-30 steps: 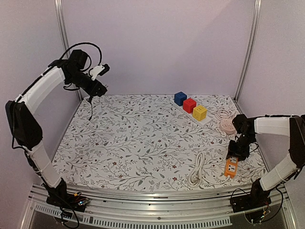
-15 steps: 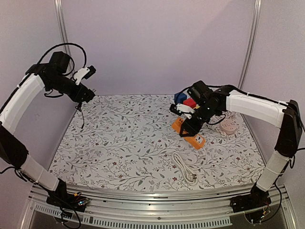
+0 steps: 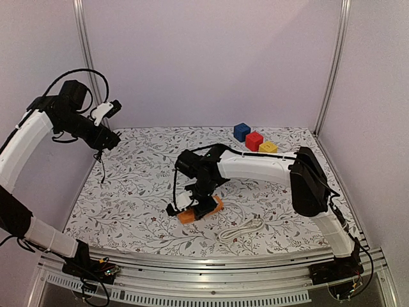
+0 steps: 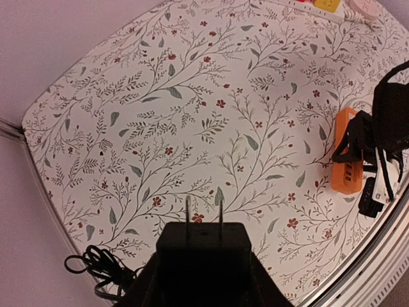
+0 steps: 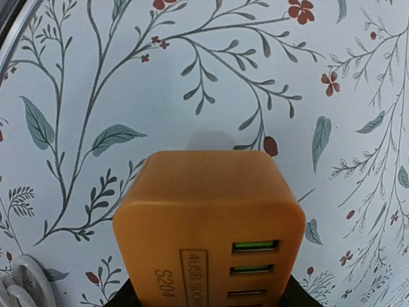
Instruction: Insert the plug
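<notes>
A black plug (image 4: 203, 256) with two metal prongs (image 4: 187, 211) pointing forward sits in my left gripper (image 4: 203, 284), which is shut on it. This gripper (image 3: 107, 139) hangs high over the table's far left corner, and the plug's black cord (image 3: 102, 167) dangles below it. My right gripper (image 3: 200, 197) is shut on an orange power strip (image 3: 202, 210) with USB ports (image 5: 254, 245), held low at the front centre of the table. In the right wrist view the strip (image 5: 204, 204) fills the lower half and hides most of the fingers.
A white cable (image 3: 241, 230) lies on the floral tablecloth (image 3: 140, 185) right of the orange strip. Blue (image 3: 241, 132), red (image 3: 254, 140) and yellow (image 3: 268, 147) cubes stand in a row at the back right. A loose black cord bundle (image 4: 96, 268) shows beside the plug.
My right arm has carried the orange strip from the right edge, across the middle of the table's right half, to the front centre. The left arm has drawn the plug a little further left.
</notes>
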`<state>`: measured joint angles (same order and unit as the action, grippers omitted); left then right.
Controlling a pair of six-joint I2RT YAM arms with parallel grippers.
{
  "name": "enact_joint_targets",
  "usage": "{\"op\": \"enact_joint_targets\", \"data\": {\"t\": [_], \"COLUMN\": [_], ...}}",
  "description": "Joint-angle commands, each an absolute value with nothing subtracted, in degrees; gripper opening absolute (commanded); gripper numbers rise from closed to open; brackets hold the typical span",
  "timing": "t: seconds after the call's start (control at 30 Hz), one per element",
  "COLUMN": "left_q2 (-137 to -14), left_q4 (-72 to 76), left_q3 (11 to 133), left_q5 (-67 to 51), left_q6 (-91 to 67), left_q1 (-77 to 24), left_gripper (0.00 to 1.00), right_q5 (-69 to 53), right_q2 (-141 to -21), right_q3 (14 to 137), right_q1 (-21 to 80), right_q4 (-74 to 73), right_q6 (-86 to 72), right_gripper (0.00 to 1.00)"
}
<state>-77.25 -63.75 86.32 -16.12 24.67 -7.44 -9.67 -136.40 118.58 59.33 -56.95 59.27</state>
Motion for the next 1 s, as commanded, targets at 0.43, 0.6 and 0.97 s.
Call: {"op": "enact_joint_targets", "data": {"t": [0.43,0.6,0.97], "left_q2": [-78.98,-76.05,-75.91], "left_q4": [-67.59,-68.99,-73.66], "left_q3": [89.03,90.38,96.22], "left_q5": [-32.35,-45.25,-23.83], "left_q6": [22.74,26.30,27.44], "left_q1": [-10.17,-11.36,-28.97], "left_gripper": [0.00,0.00,0.00], "right_q5": [-12.48,-26.18,-24.47], "right_q2": [-129.38,-110.53,-99.77], "right_q3": [114.31,94.72,86.31], "right_q1": [59.71,55.40,50.18], "right_q4": [-39.74,-8.99,4.58], "right_q6": [46.38,24.87,-12.22], "right_gripper": [0.99,0.99,0.97]}}
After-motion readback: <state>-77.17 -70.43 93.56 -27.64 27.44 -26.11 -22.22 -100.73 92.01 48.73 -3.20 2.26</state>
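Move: The left gripper, still holding the black plug, has the orange strip's middle about 28 cm to its right, 8 cm back and some 25 cm below. The right gripper is closed around that strip, whose middle is right at its fingers, only about 2 cm lower. The white cable bundle lies roughly 14 cm to the right gripper's right, 8 cm back and 4 cm below. Ease the right gripper about 1 cm down and left, open it wide to release the orange strip, then lift it away fast, some 30 cm up and 7 cm forward, rolling the fingers from pointing down to pointing left. Meanwhile bring the left gripper about 12 cm right, 8 cm back and a little up towards the strip, turning clockwise and keeping its hold on the plug. ##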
